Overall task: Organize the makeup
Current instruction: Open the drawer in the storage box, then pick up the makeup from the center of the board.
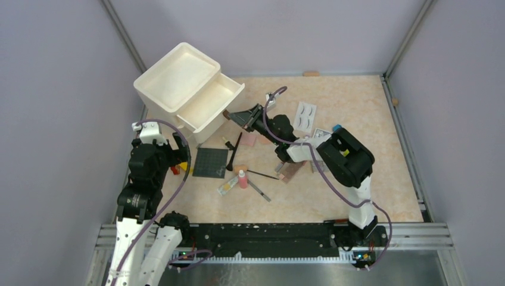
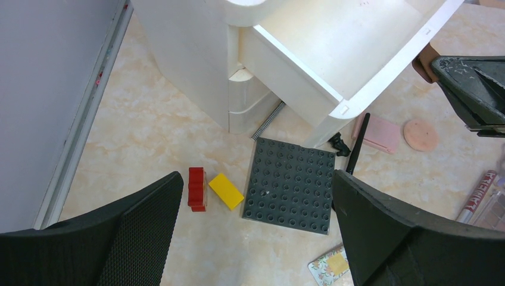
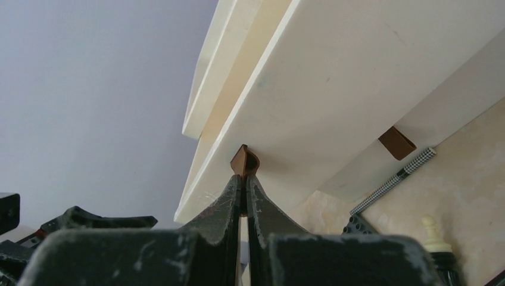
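My right gripper (image 3: 244, 179) is shut on the brown pull tab on the front wall of the open white drawer (image 3: 357, 77). From above, this gripper (image 1: 238, 117) is at the middle of the drawer's (image 1: 211, 101) front. Loose makeup lies on the table: a white eyelash card (image 1: 305, 116), a pink compact (image 2: 379, 132), a peach puff (image 2: 420, 134), a dark brush (image 2: 358, 143) and a small tube (image 1: 242, 179). My left gripper (image 2: 256, 179) hangs open and empty above the dark studded plate (image 2: 292, 185).
The white drawer unit (image 1: 178, 77) stands at the back left. A red brick (image 2: 196, 189) and a yellow brick (image 2: 225, 190) lie left of the plate. A checkered pencil (image 3: 396, 179) lies under the drawer's edge. A floral card (image 2: 329, 266) sits by my left gripper's right finger.
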### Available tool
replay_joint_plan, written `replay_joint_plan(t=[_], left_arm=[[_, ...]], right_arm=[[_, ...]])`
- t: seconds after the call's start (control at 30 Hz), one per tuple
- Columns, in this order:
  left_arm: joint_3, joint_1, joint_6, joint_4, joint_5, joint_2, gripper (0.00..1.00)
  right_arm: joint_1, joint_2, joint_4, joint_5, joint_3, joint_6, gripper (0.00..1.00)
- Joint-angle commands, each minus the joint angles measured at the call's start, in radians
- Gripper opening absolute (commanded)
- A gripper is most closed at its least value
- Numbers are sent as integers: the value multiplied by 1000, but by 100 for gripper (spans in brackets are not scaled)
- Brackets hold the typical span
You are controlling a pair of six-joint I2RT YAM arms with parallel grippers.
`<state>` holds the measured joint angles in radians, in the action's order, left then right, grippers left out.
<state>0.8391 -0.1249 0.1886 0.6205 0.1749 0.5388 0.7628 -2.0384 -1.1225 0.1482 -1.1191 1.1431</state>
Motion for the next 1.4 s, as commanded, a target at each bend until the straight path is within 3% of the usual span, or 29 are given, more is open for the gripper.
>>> replay_joint_plan(t=[0.0, 0.2, 0.53, 0.77, 0.97, 1.1, 1.2, 1.37], left_arm=[[-11, 7, -3, -54, -5, -3, 99], [-10, 7, -3, -54, -5, -3, 99], [-12, 10, -3, -55, -5, -1, 99], [-11, 11, -3, -56, -5, 1, 99], [-8, 11, -3, -57, -24, 7, 99], [-1, 6, -3, -79, -116, 23, 99], [38, 0, -2, -70, -263, 87, 98], [72, -70, 43, -78, -307, 133, 98]], right_arm=[[-3, 94, -41, -2, 49, -39, 0], [-6, 106, -40, 7, 69, -40, 1], [-28, 152, 105, 22, 61, -112, 46], [-52, 284, 312, -6, 121, -283, 59], [-54, 435, 560, -40, 179, -481, 65], [-56, 555, 714, -48, 230, -609, 65], [-57, 634, 822, -69, 276, -677, 65], [-60, 749, 913, -130, 359, -719, 65]])
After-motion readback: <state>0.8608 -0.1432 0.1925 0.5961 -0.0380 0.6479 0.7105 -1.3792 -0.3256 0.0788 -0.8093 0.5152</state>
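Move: The right hand still has its shut fingers on the brown handle of the storage box's top drawer, about 1 cm ahead and 1 cm to its left. The box's middle lies about 11 cm ahead, 17 cm left and 6 cm lower. Some 15 cm below the hand are the black brush, about 3 cm back and 1 cm right, and the pink square, roughly 1 cm ahead and 6 cm right. From the left hand the handle is about 13 cm ahead, 18 cm right and 4 cm below. The right hand draws the pinched handle a last centimetre or so back and to the right, nearly stops, opens its fingers to about two thirds and comes free of the handle, then backs off from the drawer front some 12 cm right and 5 cm back, sinking a little while the fingers tip down about 30 degrees. Near the end the left hand, wide open and holding nothing, starts off about 4 cm right and slightly forward towards the drawer, turning some 10 degrees clockwise. ##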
